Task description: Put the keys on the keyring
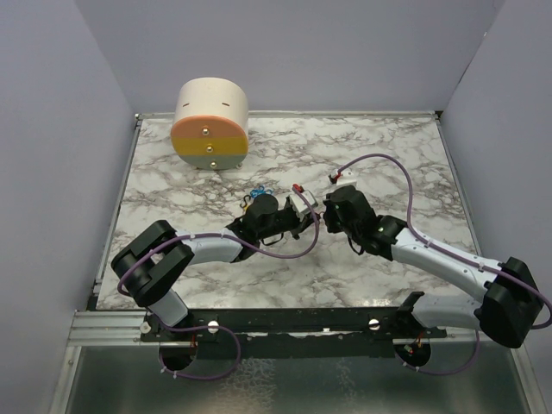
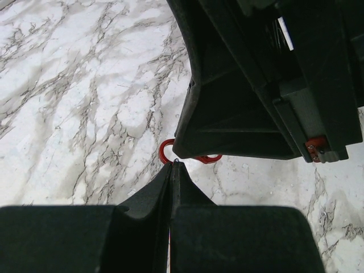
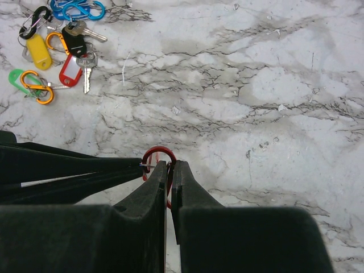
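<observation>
My two grippers meet tip to tip at mid-table. The right gripper point(image 3: 170, 165) point(image 1: 324, 210) is shut on a red S-shaped clip point(image 3: 159, 150) point(image 2: 163, 152), one of the keys, held well above the marble. From the left, my left gripper point(image 2: 172, 163) point(image 1: 304, 210) is shut on the keyring point(image 3: 145, 165), a thin silvery wire loop at its very tip that touches the red clip's upper loop. The right fingers point(image 2: 239, 125) hide most of the clip in the left wrist view. The other keys point(image 3: 62, 51) point(image 1: 256, 191) lie in a pile behind the left gripper.
The pile holds blue clips point(image 3: 77, 8), a yellow tag point(image 3: 38, 48), a red tag point(image 3: 69, 74), a green tag point(image 3: 17, 77), orange clips point(image 3: 37, 91) and silver keys point(image 3: 86, 74). A big cream-and-orange cylinder point(image 1: 210, 125) stands at the back left. Purple cables trail from both arms.
</observation>
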Motion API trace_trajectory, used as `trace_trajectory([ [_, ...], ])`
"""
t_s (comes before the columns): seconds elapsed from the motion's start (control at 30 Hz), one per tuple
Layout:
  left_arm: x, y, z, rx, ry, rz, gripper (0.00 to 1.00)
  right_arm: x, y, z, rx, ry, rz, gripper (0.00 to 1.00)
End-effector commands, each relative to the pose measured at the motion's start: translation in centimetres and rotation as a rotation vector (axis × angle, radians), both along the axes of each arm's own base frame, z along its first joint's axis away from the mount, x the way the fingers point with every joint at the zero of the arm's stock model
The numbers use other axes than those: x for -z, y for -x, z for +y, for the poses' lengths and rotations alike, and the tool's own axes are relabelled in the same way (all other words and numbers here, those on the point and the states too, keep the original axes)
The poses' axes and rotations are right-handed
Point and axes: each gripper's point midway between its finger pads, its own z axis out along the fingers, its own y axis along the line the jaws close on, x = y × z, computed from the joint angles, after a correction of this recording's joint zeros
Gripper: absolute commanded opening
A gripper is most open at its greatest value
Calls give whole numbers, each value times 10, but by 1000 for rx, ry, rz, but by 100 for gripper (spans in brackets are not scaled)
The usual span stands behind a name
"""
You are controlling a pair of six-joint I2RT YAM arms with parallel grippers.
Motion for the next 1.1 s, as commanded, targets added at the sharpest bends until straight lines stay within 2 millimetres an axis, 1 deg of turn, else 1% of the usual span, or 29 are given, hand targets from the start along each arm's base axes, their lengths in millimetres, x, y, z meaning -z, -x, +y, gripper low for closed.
trace_trajectory([
  [0.0, -23, -13, -3, -52, 43, -48, 0, 0, 5, -2, -9, -10, 6, 1],
  [0.6, -30, -22, 6, -124, 50, -61, 0, 5, 9, -10, 7, 9, 14, 1],
  [0.63, -30, -22, 7, -128, 50, -62, 0, 5, 10, -11, 10, 10, 16, 3],
  [0.67, -30, -23, 7, -131, 50, -62, 0, 5, 10, -12, 16, 13, 19, 9],
  [0.7, -30, -23, 8, -135, 50, -64, 0, 6, 10, -13, 24, 14, 20, 25],
  [0.73, -31, -24, 8, -137, 51, -67, 0, 6, 10, -15, 32, 17, 20, 37],
  [0.77, -32, -24, 9, -140, 52, -69, 0, 5, 10, -16, 39, 16, 18, 46],
  [0.83, -33, -25, 10, -145, 53, -70, 0, 4, 11, -20, 53, 19, 15, 59],
  [0.87, -34, -26, 11, -148, 53, -71, 0, 4, 11, -22, 60, 21, 13, 60],
  [1.07, -32, -32, 21, -191, 41, -69, 0, 3, 12, -33, 97, 46, 1, 62],
])
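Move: From the right hand, whose shut fingers hold the dark-red carabiner, the wire keyring in the left fingertips lies about 2 cm to the left, at nearly the same height. The left hand has the carabiner about 1 cm back and 1 cm to its right. The pile of keys, tags and carabiners lies some 15 cm left of the right hand, 5 cm farther out and roughly 11 cm below. Drawing apart slowly, the left hand eases about 1.5 cm forward and a little left, still pinching the wire keyring and turning some 5 degrees counter-clockwise. The right hand first keeps its grip on the red carabiner, creeping slightly back, right and down, then opens its fingers to over half, lets go and shifts about another 1 cm right. ##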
